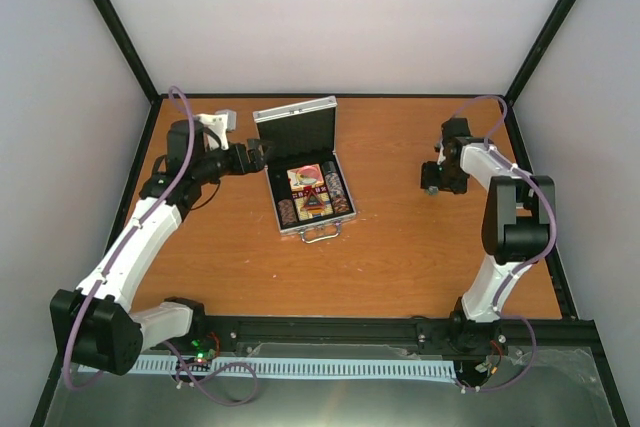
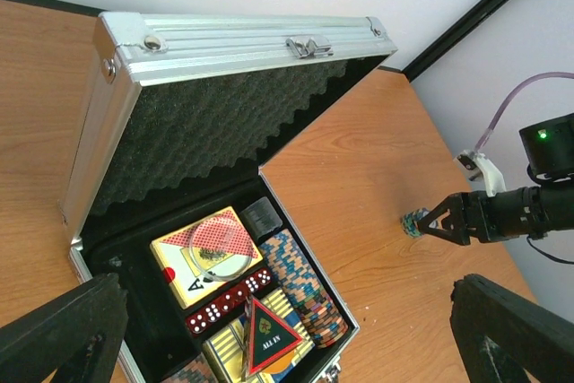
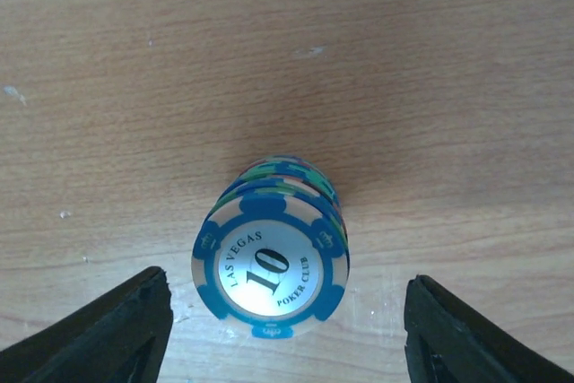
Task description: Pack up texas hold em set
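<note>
The silver case (image 1: 337, 209) of the texas hold em set lies open mid-table, its foam-lined lid (image 2: 224, 42) standing up. Inside it are a card deck under a clear disc (image 2: 215, 244), red dice (image 2: 229, 304), a triangular "ALL IN" button (image 2: 269, 336) and a row of chips (image 2: 305, 289). My left gripper (image 1: 262, 154) hovers open beside the lid's left edge, holding nothing. A short stack of chips (image 3: 269, 262), topped by a blue "10", stands on the table to the right of the case. My right gripper (image 3: 287, 329) straddles that stack, open, with a gap on each side.
The orange wooden table (image 1: 400, 257) is bounded by a black frame and white walls. The case's handle (image 1: 322, 235) faces the near edge. From the left wrist view the right gripper (image 2: 439, 220) reaches the chip stack (image 2: 414, 221) from the right.
</note>
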You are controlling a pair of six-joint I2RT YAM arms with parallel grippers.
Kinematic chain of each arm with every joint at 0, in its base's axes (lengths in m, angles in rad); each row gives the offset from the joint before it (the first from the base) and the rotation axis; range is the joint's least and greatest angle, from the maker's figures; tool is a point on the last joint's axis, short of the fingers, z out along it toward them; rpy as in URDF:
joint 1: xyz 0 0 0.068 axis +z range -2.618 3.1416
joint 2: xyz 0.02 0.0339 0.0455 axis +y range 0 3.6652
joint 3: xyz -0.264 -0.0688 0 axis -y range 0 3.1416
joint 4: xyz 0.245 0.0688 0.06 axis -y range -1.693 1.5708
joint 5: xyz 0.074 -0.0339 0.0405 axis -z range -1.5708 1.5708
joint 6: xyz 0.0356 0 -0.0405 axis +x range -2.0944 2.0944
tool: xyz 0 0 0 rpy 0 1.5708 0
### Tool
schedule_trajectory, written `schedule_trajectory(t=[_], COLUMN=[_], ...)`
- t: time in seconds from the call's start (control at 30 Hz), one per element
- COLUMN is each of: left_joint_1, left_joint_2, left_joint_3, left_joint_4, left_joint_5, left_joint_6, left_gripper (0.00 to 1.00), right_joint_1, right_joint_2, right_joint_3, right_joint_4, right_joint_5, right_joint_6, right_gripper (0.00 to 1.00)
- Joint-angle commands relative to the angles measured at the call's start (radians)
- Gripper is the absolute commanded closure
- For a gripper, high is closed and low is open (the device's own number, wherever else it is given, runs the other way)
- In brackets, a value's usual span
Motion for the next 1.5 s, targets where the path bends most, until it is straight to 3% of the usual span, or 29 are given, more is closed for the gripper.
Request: schedule_trajectory(t=[0.0, 0.27, 1.0, 1.47], left_joint_1=[0.005, 0.005, 0.005, 0.004], left_joint_2=[-0.020, -0.034, 0.003, 0.013], left_joint_3=[-0.013, -0.043, -0.040, -0.018], left_joint_4=[-0.002, 0.017, 0.031, -0.025], left_joint_5=[0.018, 0.022, 0.037, 0.017], left_joint_6=[-0.024, -0.063, -0.051, -0.020], left_gripper=[0.00, 0.00, 0.00, 0.00], right_joint_1=[-0.008, -0.007, -0.006, -0.006], right_joint_2=[0.041, 0.105, 0.151, 0.109], right_joint_3=[0.047, 0.101, 0.100, 0.105], right_joint_4=[-0.001, -0.022, -0.017, -0.026], right_joint_5=[-0.005, -0.011, -0.003, 0.007], right_joint_6=[-0.021, -0.035, -0.030, -0.047], right_gripper=[0.32, 0.40, 0.50, 0.69])
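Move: The last chip stack stands almost under the right hand, its middle about 1 cm ahead and some 3 cm below. The open case lies about 30 cm to that hand's left, level with it and 2 cm lower, and the case's near chip row is some 24 cm left, also level. From the raised left hand the stack is about 43 cm right, 5 cm ahead and 25 cm below. Right hand sinks about 3 cm, edging forward, and its closing fingers pinch the chip stack; left sinks likewise. ##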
